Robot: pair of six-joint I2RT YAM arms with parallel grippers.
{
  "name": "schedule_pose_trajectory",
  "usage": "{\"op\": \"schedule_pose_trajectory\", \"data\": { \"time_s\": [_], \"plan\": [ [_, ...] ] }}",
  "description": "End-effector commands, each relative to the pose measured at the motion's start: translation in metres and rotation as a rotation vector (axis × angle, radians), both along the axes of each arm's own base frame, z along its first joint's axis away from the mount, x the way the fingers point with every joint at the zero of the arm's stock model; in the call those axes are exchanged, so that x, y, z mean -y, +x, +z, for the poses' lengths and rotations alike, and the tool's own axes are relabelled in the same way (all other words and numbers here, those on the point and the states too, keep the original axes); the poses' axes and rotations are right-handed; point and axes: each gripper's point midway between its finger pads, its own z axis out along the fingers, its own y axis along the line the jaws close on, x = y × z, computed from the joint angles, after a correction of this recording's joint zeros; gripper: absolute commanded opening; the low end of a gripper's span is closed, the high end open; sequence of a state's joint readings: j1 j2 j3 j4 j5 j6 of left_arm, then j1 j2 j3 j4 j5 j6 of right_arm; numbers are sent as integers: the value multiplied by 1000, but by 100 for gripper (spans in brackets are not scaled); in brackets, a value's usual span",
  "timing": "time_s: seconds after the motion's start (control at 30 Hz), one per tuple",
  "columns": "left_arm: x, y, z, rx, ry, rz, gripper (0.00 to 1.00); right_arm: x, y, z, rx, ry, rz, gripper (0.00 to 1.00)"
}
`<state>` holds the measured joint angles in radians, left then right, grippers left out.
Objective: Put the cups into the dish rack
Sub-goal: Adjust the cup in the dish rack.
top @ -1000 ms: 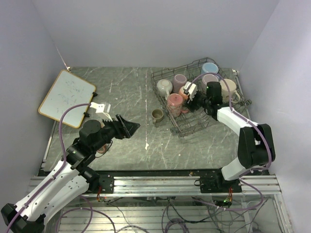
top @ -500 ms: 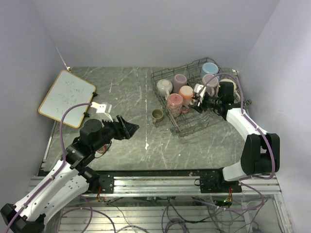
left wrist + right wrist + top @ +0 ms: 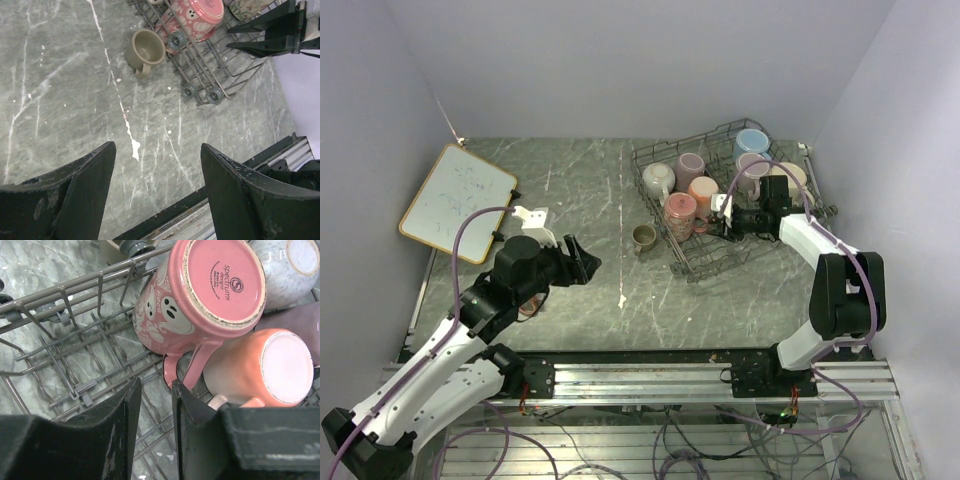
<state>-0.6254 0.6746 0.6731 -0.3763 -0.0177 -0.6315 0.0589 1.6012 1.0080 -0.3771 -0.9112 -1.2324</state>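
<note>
The dish rack [image 3: 715, 250] stands at the back right and holds several cups, upside down or on their sides. Among them are a pink printed one [image 3: 680, 212], a peach one [image 3: 703, 189] and a light blue one [image 3: 752, 141]. A small olive-brown cup [image 3: 643, 237] sits upright on the table just left of the rack. My right gripper [image 3: 720, 222] hangs inside the rack. Its jaws [image 3: 155, 381] are open by a narrow gap with nothing between them, just short of the pink cup's [image 3: 200, 290] handle. My left gripper [image 3: 157, 146] is wide open and empty over bare table, well short of the olive cup [image 3: 145, 47].
A wood-framed whiteboard [image 3: 458, 200] lies at the back left. A brownish round thing [image 3: 528, 306] shows partly under the left arm. The rack's small wheels [image 3: 215, 95] rest on the table. The arms' mounting rail [image 3: 640, 375] runs along the near edge.
My right gripper has drawn back from over the peach cup to the rack's nearer part, with its jaws narrowing. The left arm has shifted slightly left, gripper still open.
</note>
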Motion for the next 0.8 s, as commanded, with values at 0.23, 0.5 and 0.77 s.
{"op": "schedule_pose_trajectory", "data": {
  "time_s": [0.23, 0.5, 0.77],
  "plan": [
    [-28, 13, -14, -66, 156, 148, 78, -7, 21, -18, -20, -28, -32, 19],
    [-42, 15, -27, -112, 195, 232, 79, -10, 45, -25, -44, -19, -137, 12],
    [-45, 15, -36, -140, 177, 278, 79, -4, 65, -18, -5, 11, -271, 8]
  ]
}}
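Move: The pink ghost cup lies bottom-up in the rack about 7 cm to the right hand's left and 4 cm ahead, some 3 cm lower, its handle beside the fingertips. The orange cup is 9 cm ahead and 2 cm left; the lavender cup 16 cm ahead, 5 cm left. From the left hand, the ghost cup is some 21 cm right, 11 cm ahead; a salmon mug lies 18 cm left, 9 cm back, 17 cm below. At the ghost cup's handle, the right fingertips close from about a third open to nearly shut and carry the handle towards the orange cup. The hand first sinks nearly 4 cm, then sweeps forward, about 5 cm in all, turning slightly clockwise. The empty left hand, fingers still open, swings left and down towards the salmon mug, turning counter-clockwise. ##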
